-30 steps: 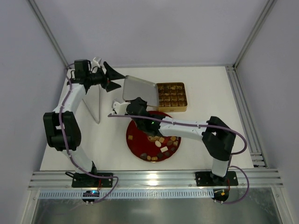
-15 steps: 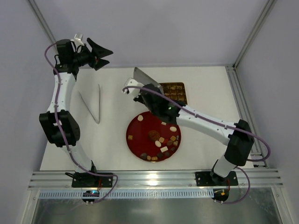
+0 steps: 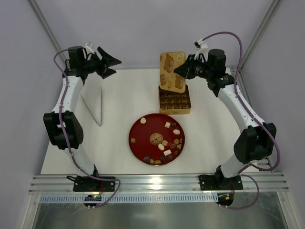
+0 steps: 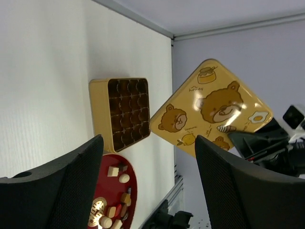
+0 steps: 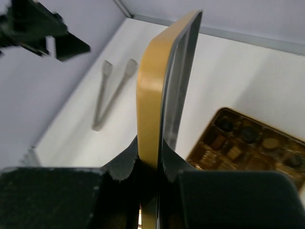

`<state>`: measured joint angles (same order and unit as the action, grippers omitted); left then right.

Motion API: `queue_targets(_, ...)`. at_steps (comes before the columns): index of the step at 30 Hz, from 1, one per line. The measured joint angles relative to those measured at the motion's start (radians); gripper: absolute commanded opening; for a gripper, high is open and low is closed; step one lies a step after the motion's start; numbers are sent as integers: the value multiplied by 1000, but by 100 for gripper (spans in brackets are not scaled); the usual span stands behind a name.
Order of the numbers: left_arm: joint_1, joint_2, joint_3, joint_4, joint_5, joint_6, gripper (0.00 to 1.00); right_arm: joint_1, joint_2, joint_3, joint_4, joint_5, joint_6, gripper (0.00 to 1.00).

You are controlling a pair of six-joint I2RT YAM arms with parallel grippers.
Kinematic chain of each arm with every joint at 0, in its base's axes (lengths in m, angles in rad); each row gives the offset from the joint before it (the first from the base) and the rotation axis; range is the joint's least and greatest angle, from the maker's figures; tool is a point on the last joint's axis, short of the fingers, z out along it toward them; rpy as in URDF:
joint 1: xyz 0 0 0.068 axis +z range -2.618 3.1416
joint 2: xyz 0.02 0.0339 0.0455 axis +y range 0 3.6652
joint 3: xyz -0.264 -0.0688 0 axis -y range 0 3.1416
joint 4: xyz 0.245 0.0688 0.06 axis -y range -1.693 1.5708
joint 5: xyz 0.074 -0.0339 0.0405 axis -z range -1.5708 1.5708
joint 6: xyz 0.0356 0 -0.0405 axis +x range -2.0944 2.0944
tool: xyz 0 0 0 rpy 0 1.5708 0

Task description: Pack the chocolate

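Note:
The chocolates [image 3: 167,152], small brown and cream candies, lie scattered on the red plate [image 3: 147,131] at the table's middle; they also show in the left wrist view [image 4: 124,178]. The gold grid tin [image 3: 175,101] sits open behind the plate, and some of its cells hold candies [image 5: 236,151]. My right gripper [image 3: 183,71] is shut on the yellow bear-printed lid [image 3: 172,71] and holds it upright above the tin's far edge; its jaws pinch the lid's rim [image 5: 157,95]. My left gripper [image 3: 107,64] is open and empty, raised at the back left.
Metal tongs [image 3: 95,102] lie on the table left of the tin, below my left gripper, and show in the right wrist view [image 5: 112,90]. The plate [image 4: 109,190], tin [image 4: 121,112] and lid [image 4: 214,109] show in the left wrist view. Walls and rails enclose the table.
My right arm swung from over the plate to the back right, carrying the lid from its tilt left of the tin to upright above it. My left gripper shifted slightly, still raised.

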<state>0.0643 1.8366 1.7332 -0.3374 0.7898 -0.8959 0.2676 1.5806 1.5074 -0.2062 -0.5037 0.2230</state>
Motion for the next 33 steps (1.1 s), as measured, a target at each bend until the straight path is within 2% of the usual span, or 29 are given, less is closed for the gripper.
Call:
queue_targets(3,-61,11,0,-24,-31,43,75,-91,71,-26,143,-204,209,4)
queue_targets(7,-150,51,0,-38,-61,87,75,-152,198,-58,285,-389,418,4)
queue_targets(17,-276,190,0,-35,-114,145,74,-229,463,-89,582,-632,769,4)
queue_targets(24,-317,253,3,-8,-125,149,74,-246,514,-84,634,-709,815,4)
queue_targets(27,-332,280,6,4,-127,150,73,-246,533,-69,574,-717,761,4)
queue_targets(33,-356,324,14,22,-127,150,73,-246,566,-8,342,-708,583,4)
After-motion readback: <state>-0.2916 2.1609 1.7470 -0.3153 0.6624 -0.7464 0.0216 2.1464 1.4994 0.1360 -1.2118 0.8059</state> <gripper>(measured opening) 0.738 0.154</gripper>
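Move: The lid, held by its right edge in the right fingers, has its middle about 7 cm to their left at roughly hand height. The chocolate box stands almost under the right hand, about 1 cm ahead and 27 cm below; the red plate is some 21 cm back, 10 cm left and 30 cm below. For the left hand, the lid is about 22 cm right and 5 cm back, the box 29 cm right, 4 cm back and 26 cm below. The lid is brought down towards the open box, still pinched in the right fingers: the right hand sinks about 16 cm, easing slightly forward, while its wrist turns some 55 degrees, chiefly tipping down and raising its left side. The left hand, fingers staying wide open, swings about 16 cm right and as far down towards the lid's left side, turning somewhat clockwise. ##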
